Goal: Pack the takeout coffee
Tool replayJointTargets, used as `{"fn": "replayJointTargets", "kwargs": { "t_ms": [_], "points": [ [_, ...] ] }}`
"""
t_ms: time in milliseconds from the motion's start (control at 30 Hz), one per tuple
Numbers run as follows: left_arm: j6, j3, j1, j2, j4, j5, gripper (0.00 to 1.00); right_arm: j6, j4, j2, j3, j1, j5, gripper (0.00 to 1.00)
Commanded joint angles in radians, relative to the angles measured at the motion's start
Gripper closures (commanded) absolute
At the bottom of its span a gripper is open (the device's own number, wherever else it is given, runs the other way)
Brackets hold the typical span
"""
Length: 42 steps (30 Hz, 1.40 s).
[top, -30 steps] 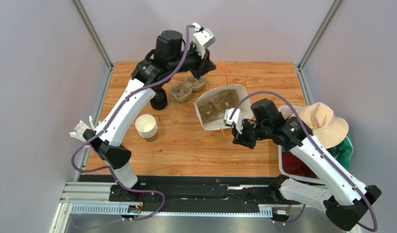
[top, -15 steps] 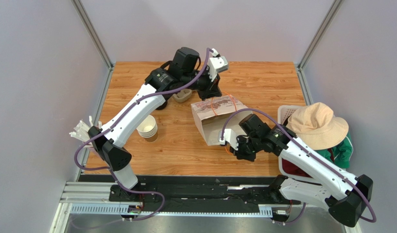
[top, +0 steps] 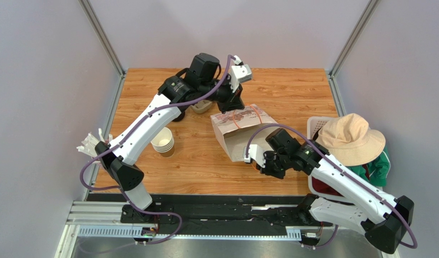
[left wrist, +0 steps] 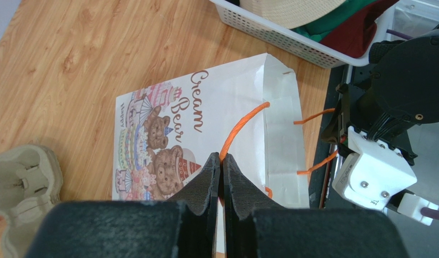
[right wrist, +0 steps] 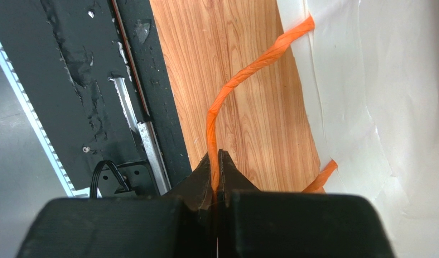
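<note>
A white paper bag (top: pixel 235 134) printed with bears and "Cream Bear" lies on its side mid-table, printed face (left wrist: pixel 162 134) up. My left gripper (left wrist: pixel 221 158) is shut on one orange twisted handle (left wrist: pixel 243 123), at the bag's far edge (top: pixel 232 105). My right gripper (right wrist: pixel 217 156) is shut on the other orange handle (right wrist: pixel 243 72), at the bag's near edge (top: pixel 261 161), with the bag's white wall (right wrist: pixel 367 80) to its right. The takeout coffee is out of view.
A pulp cup carrier (top: pixel 202 106) sits behind the bag, also in the left wrist view (left wrist: pixel 22 183). A stack of lidless white-and-brown cups (top: pixel 162 141) stands left of centre. A white basket (left wrist: pixel 291 32) with clothes and a beige hat (top: pixel 348 137) is at the right edge.
The bag, a second ago gaping open with a carrier showing inside, has been drawn flatter with its printed face up. My left and right grippers moved toward the near edge.
</note>
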Motion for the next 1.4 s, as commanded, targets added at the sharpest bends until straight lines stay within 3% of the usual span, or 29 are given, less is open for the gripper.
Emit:
{"fn": "replayJointTargets", "kwargs": {
  "t_ms": [0, 400, 733, 1033, 1167, 1367],
  "points": [
    [0.010, 0.023, -0.007, -0.043, 0.004, -0.031, 1.00, -0.021, 0.032, -0.022, 0.008, 0.008, 0.038, 1.00],
    [-0.009, 0.145, -0.001, 0.052, 0.119, -0.202, 1.00, 0.069, 0.107, -0.016, 0.260, 0.007, 0.137, 1.00],
    [-0.044, 0.230, 0.022, 0.144, 0.217, -0.358, 1.00, 0.121, 0.245, 0.047, 0.384, 0.005, 0.392, 1.00],
    [-0.098, 0.289, 0.024, 0.135, 0.203, -0.468, 1.00, 0.140, 0.268, 0.058, 0.542, -0.001, 0.490, 1.00],
    [-0.093, 0.260, 0.025, 0.105, 0.185, -0.519, 1.00, 0.135, 0.261, 0.058, 0.548, -0.015, 0.479, 1.00],
    [-0.108, 0.085, 0.024, 0.065, 0.194, -0.467, 1.00, 0.115, 0.271, 0.061, 0.357, -0.015, 0.449, 1.00]
  ]
}}
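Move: Holding the orange handles of the tipped paper bag, both hands are shut. The bag's middle lies some 13 cm ahead of the right hand, 3 cm to its left and 4 cm lower. From the left hand the bag's middle is about 3 cm back, 3 cm right and 25 cm below; the loose cup tray is roughly 13 cm ahead of that hand and 12 cm left, and the paper cups 30 cm left and 5 cm back, both far below. Swinging the bag's mouth upwards by its handles, the right hand rises about 20 cm and goes some 13 cm forward, its fingers tipping up and forward and its wrist turning clockwise. The left hand travels about 12 cm forward and slightly up, turning nearly 30 degrees counter-clockwise. Both sink a little at the end, still pinching the straps. ##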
